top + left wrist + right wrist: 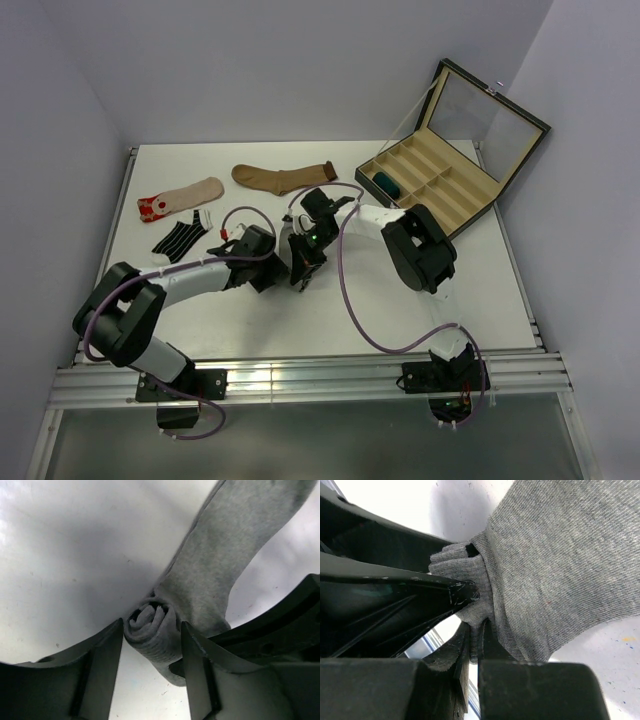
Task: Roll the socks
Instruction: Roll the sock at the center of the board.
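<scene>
A grey sock lies on the white table, its near end wound into a tight roll. My left gripper is closing on that roll, one finger on each side. In the right wrist view, my right gripper is shut on a thin fold of the same grey sock, right beside the roll. From above, the left gripper and the right gripper meet at the table's middle and partly hide the grey sock. A striped black-and-white sock, a beige red-toed sock and a brown sock lie flat further back.
An open box with beige compartments stands at the back right, its lid raised. A dark teal rolled sock sits in its leftmost compartment. Purple cables loop over both arms.
</scene>
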{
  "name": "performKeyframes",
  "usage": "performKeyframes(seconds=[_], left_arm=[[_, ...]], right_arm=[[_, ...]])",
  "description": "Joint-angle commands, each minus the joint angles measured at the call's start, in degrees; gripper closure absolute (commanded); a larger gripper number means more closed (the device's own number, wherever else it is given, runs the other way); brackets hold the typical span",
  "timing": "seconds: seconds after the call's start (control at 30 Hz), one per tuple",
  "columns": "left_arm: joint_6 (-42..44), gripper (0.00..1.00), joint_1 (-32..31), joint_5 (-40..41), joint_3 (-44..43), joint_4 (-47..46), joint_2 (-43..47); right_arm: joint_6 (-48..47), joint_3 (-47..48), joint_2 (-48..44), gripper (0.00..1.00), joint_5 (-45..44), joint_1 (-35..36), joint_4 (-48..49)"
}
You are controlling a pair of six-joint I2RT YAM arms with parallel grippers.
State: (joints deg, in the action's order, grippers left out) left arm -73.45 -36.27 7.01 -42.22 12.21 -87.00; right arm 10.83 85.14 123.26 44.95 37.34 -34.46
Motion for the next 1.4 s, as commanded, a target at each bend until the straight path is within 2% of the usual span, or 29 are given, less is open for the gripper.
performKeyframes(seconds=[0.0,0.1,0.27,0.33,0.4,0.47,0.6,0.7,0.87,1.03,1.37], left_arm=[[-2.4,0.46,-0.47,-0.15,0.2,1.59,-0.45],[-2.31,0.56,-0.38,0.2,0.38,1.68,-0.71],[1.19,0.83,0.15,0.47,-2.52,3.52,-4.4],[2.69,0.92,0.85,-0.67,-3.83,3.88,-6.15],[4.71,0.96,1.64,-0.85,-4.63,5.1,-7.04],[6.73,1.0,1.91,-1.03,-5.42,5.02,-7.57],[8.93,1.0,2.08,-0.5,-6.74,5.63,-7.48],[10.34,0.99,2.08,-0.68,-7.88,6.07,-8.09],[11.05,0.99,2.08,-1.12,-8.5,6.16,-7.83],[11.66,0.99,2.17,-1.2,-8.76,6.78,-7.74],[10.7,0.99,5.33,-3.4,-8.32,8.1,-7.66]], right_arm=[[1.03,-0.33,1.54,1.0,-3.38,-0.34,2.11],[1.65,-0.77,1.02,1.0,-3.64,-0.34,2.99],[2.35,-4.28,-3.11,0.99,-5.04,-0.43,6.68],[2.44,-6.9,-6.61,0.94,-6.79,-0.34,9.74],[2.53,-8.84,-9.34,0.83,-8.55,-0.34,12.03],[2.88,-11.13,-13.74,0.78,-11.53,-0.43,15.2],[2.97,-14.04,-20.07,0.68,-17.78,-0.87,20.47],[2.71,-14.83,-22.01,0.66,-21.64,-1.04,23.9],[2.09,-12.9,-17.1,0.66,-25.17,-1.04,26.28],[2.71,-15.18,-13.58,0.66,-26.84,-1.13,30.67],[2.97,-19.22,-12.7,0.65,-30.36,-1.13,28.4]])
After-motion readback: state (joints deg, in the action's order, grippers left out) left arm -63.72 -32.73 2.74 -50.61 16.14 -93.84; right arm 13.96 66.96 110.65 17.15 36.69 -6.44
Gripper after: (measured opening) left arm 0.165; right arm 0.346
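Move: Between the left hand's open fingers sits the grey sock's roll, its middle about 1 cm ahead, 2 cm right and 1 cm lower; the right hand already pinches it, its middle some 1 cm left of and 1 cm below that hand. The flat part runs outward, centred 6 cm ahead, 1 cm left and 2 cm below the right hand. The brown sock is roughly 21 cm straight ahead of the left hand, the striped sock 23 cm left and 8 cm ahead of it. Closing on the roll, the left fingers take it over while the hand eases about 2 cm forward and slightly right. The right fingers open partway and come free, then the hand arcs up and forward past the roll and back down to the flat sock's edge, about 8 cm farther out and 3 cm right, its fingertips swinging forward some 30 degrees. ##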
